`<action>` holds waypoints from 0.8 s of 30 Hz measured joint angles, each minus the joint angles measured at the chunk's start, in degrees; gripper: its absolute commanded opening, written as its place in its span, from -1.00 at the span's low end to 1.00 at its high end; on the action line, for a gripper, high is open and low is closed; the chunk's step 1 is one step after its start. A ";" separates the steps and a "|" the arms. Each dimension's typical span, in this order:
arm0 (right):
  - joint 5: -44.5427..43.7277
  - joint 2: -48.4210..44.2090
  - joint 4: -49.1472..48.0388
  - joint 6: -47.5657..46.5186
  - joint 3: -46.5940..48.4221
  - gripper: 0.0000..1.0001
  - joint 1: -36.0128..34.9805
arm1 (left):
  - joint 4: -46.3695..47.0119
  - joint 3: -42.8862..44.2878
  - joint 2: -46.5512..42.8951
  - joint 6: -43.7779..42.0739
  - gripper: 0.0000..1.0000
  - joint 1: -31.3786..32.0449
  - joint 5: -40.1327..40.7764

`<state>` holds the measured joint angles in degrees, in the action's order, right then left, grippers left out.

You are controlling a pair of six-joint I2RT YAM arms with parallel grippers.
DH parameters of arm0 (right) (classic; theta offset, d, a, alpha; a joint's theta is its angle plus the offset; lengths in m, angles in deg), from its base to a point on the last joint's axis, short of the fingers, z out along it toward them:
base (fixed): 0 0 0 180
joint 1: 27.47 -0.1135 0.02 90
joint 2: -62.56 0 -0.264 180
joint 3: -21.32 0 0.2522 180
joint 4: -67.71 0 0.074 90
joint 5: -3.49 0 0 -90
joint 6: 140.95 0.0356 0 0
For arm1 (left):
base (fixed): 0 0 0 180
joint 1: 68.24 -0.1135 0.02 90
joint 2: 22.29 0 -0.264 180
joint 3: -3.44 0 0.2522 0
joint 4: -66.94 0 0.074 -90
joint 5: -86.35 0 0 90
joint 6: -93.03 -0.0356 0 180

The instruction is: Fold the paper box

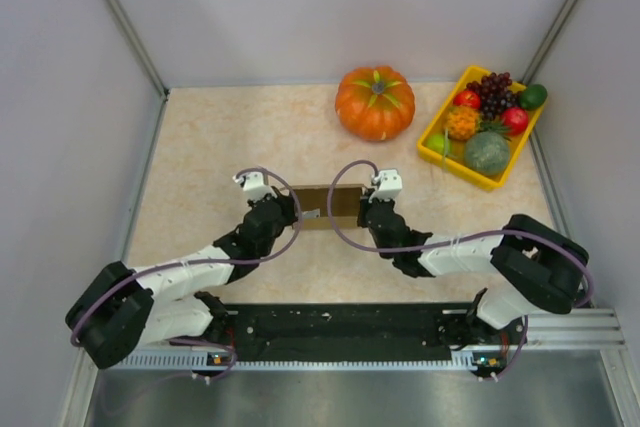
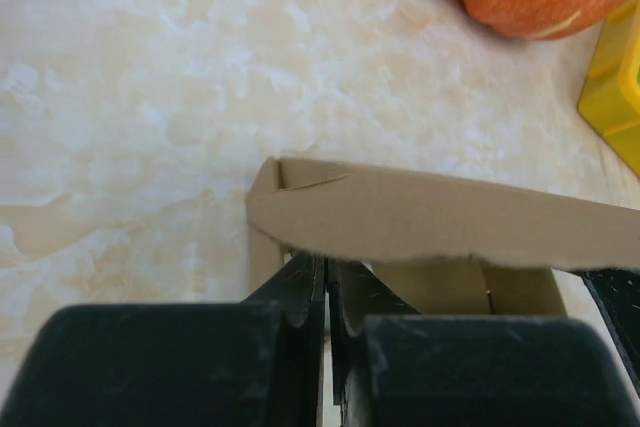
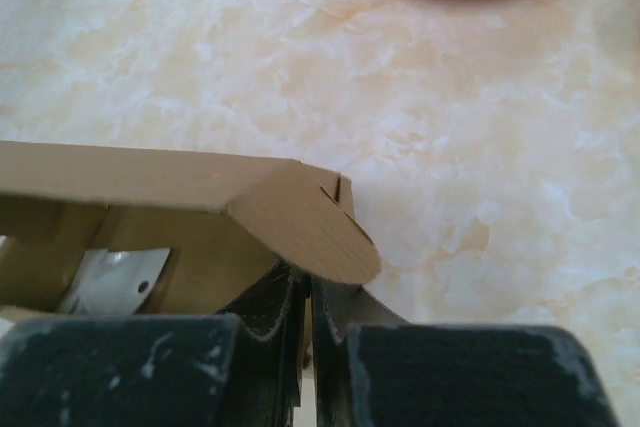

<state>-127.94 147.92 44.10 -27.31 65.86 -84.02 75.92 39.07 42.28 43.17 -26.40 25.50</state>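
The paper box (image 1: 328,203) is plain brown cardboard, partly formed, and lies on the table midway between my two arms. My left gripper (image 1: 292,211) is at its left end and my right gripper (image 1: 362,210) at its right end. In the left wrist view the box's (image 2: 430,217) long flap hangs over my left gripper (image 2: 328,265), whose fingers are pressed together on a thin wall beneath it. Seen from the right wrist, a rounded tab of the box (image 3: 310,232) covers the tips of my right gripper (image 3: 305,282), shut on a brown cardboard edge. The box interior shows, open.
An orange pumpkin (image 1: 375,102) stands behind the box. A yellow tray (image 1: 470,175) of fruit sits at the back right. Grey walls close in the table's left, right and far sides. The arm bases and a black rail run along the near edge.
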 measured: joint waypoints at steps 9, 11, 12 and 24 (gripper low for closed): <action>-0.94 0.02 0.57 0.85 -1.97 -0.93 -2.25 | -1.25 -2.56 1.44 2.47 -1.00 3.52 2.82; -0.90 -0.09 0.98 1.03 -2.25 -0.68 -2.71 | -1.22 -3.34 0.96 2.86 -1.00 3.87 3.26; -0.70 -0.35 2.08 1.27 -2.32 -0.55 -3.02 | -1.25 -3.61 0.72 3.04 -1.00 4.00 3.41; 13.94 -35.87 41.86 8.24 -3.45 0.65 -3.80 | -1.99 -6.69 -1.14 3.50 -1.00 4.37 6.86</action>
<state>-114.00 112.05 85.96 -19.07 62.41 -87.82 73.93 32.38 41.15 46.66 -22.03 32.36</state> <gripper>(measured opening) 0.790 0.011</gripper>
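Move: The paper box sits between the shut hands, which are at the two ends of its half-folded lid. Its middle is about 8 cm to the left hand's right, 2 cm ahead and 5 cm below; from the right hand it is some 8 cm left, 2 cm ahead and 5 cm below. The pumpkin stands about 23 cm ahead of the right hand and 2 cm to its right, with the fruit crate about 19 cm ahead and 26 cm right. Both hands lower the lid backwards, left hand about 5 cm; the right then opens, withdrawing back and up. ##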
